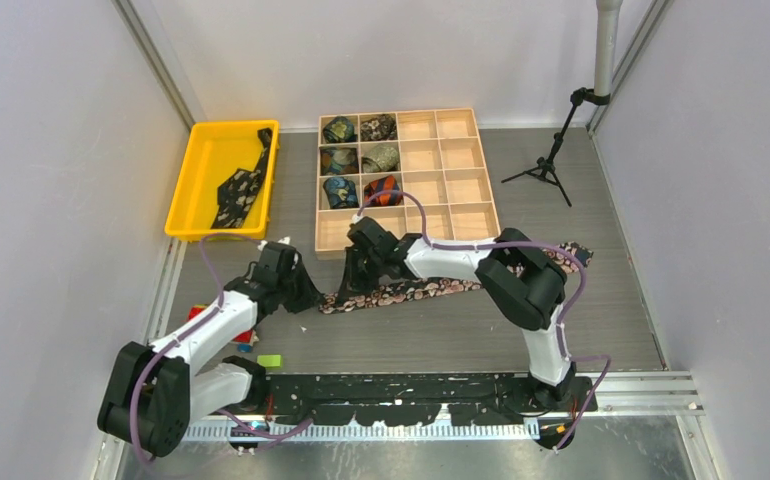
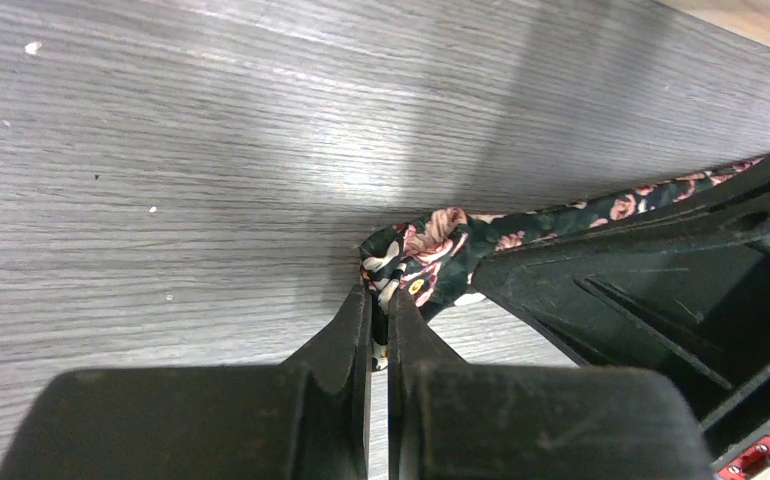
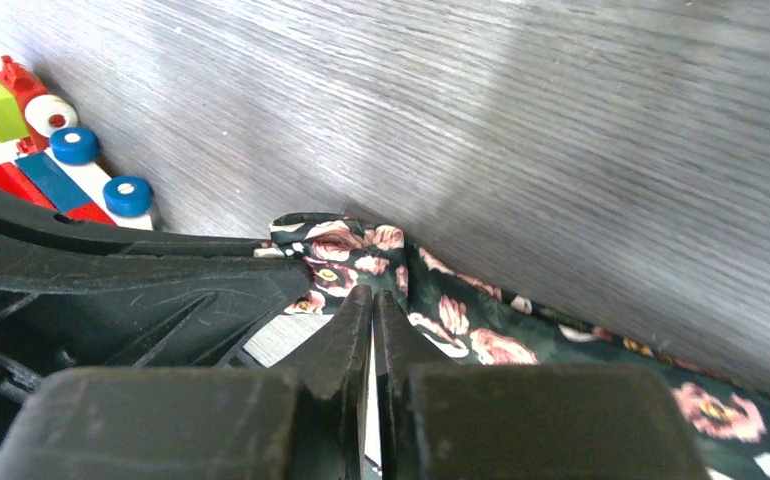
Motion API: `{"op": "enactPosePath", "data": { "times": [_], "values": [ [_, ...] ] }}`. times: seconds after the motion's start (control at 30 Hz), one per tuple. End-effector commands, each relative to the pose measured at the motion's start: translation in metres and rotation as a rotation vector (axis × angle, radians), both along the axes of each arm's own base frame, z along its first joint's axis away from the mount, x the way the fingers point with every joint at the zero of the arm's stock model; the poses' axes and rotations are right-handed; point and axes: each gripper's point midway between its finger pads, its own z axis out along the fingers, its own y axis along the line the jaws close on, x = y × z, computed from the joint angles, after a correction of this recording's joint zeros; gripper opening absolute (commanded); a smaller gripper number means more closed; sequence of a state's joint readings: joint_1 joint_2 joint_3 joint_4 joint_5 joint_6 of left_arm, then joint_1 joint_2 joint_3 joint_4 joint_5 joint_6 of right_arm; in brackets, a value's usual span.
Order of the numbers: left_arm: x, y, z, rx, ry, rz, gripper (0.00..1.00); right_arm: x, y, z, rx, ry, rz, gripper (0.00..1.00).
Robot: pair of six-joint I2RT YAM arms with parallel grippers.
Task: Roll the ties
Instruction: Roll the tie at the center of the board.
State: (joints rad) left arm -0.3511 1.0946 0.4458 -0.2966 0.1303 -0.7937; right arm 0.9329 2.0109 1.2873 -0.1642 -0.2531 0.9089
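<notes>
A dark floral tie (image 1: 441,288) lies stretched across the grey table, from the middle out to the right. Its left end is bunched up (image 2: 441,245). My left gripper (image 2: 381,300) is shut on that bunched end, with fabric showing between the jaws; from above it sits at the tie's left tip (image 1: 306,295). My right gripper (image 3: 373,298) is shut, its tips pinching a fold of the same tie (image 3: 481,330) just right of the left one (image 1: 356,280). A black dotted tie (image 1: 241,185) lies loose in the yellow bin (image 1: 211,160). Several rolled ties (image 1: 361,160) fill compartments of the wooden tray (image 1: 466,190).
Toy blocks (image 3: 61,150) lie by the left arm, with a green block (image 1: 269,361) near the front edge. A small black tripod (image 1: 546,165) stands at the back right. The wooden tray is directly behind both grippers.
</notes>
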Motion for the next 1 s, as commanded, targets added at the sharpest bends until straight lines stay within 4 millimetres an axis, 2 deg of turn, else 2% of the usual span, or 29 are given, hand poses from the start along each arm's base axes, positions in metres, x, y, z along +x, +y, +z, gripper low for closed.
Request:
{"op": "enactPosePath", "data": {
  "times": [0.0,0.13,0.23,0.73,0.97],
  "values": [
    [0.005,-0.001,0.027,0.03,-0.019,-0.078,0.0,0.013,0.001,0.064,0.064,-0.13,0.002,0.11],
    [0.006,0.002,0.041,0.065,-0.017,-0.098,0.0,0.012,0.001,0.081,0.076,-0.152,0.01,0.11],
    [0.005,0.006,0.048,0.098,-0.007,-0.111,0.0,0.01,0.003,0.081,0.074,-0.15,0.013,0.11],
    [-0.003,0.003,0.062,0.107,0.047,-0.194,0.0,-0.003,0.032,0.043,0.044,-0.09,0.043,0.11],
    [-0.004,0.002,0.069,0.108,0.062,-0.209,0.0,-0.011,0.044,0.037,0.058,-0.073,0.055,0.11]
  ]
}}
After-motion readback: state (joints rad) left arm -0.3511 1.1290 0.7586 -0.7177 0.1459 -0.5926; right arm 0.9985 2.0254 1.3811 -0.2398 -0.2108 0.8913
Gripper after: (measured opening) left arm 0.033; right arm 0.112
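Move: The tie's small rolled end lies between the two grippers: about 2 cm right of the left fingertips and 1 cm below, about 2 cm left of the right fingertips and also 1 cm below. From the left hand, the toy truck stands some 17 cm left and 6 cm nearer, the green block 10 cm left and 12 cm nearer. The tie's far tail end lies about 49 cm right of the right hand and 10 cm farther out. The tie's rolled end stays pinched in the left fingers and the fabric beside it in the nearly shut right ones as both hands rise some 5 cm. The left then stays up, easing slightly back, having turned roughly 10 degrees clockwise; the right comes down again about 4 cm, drawing leftward and a little back under the left hand's side. ##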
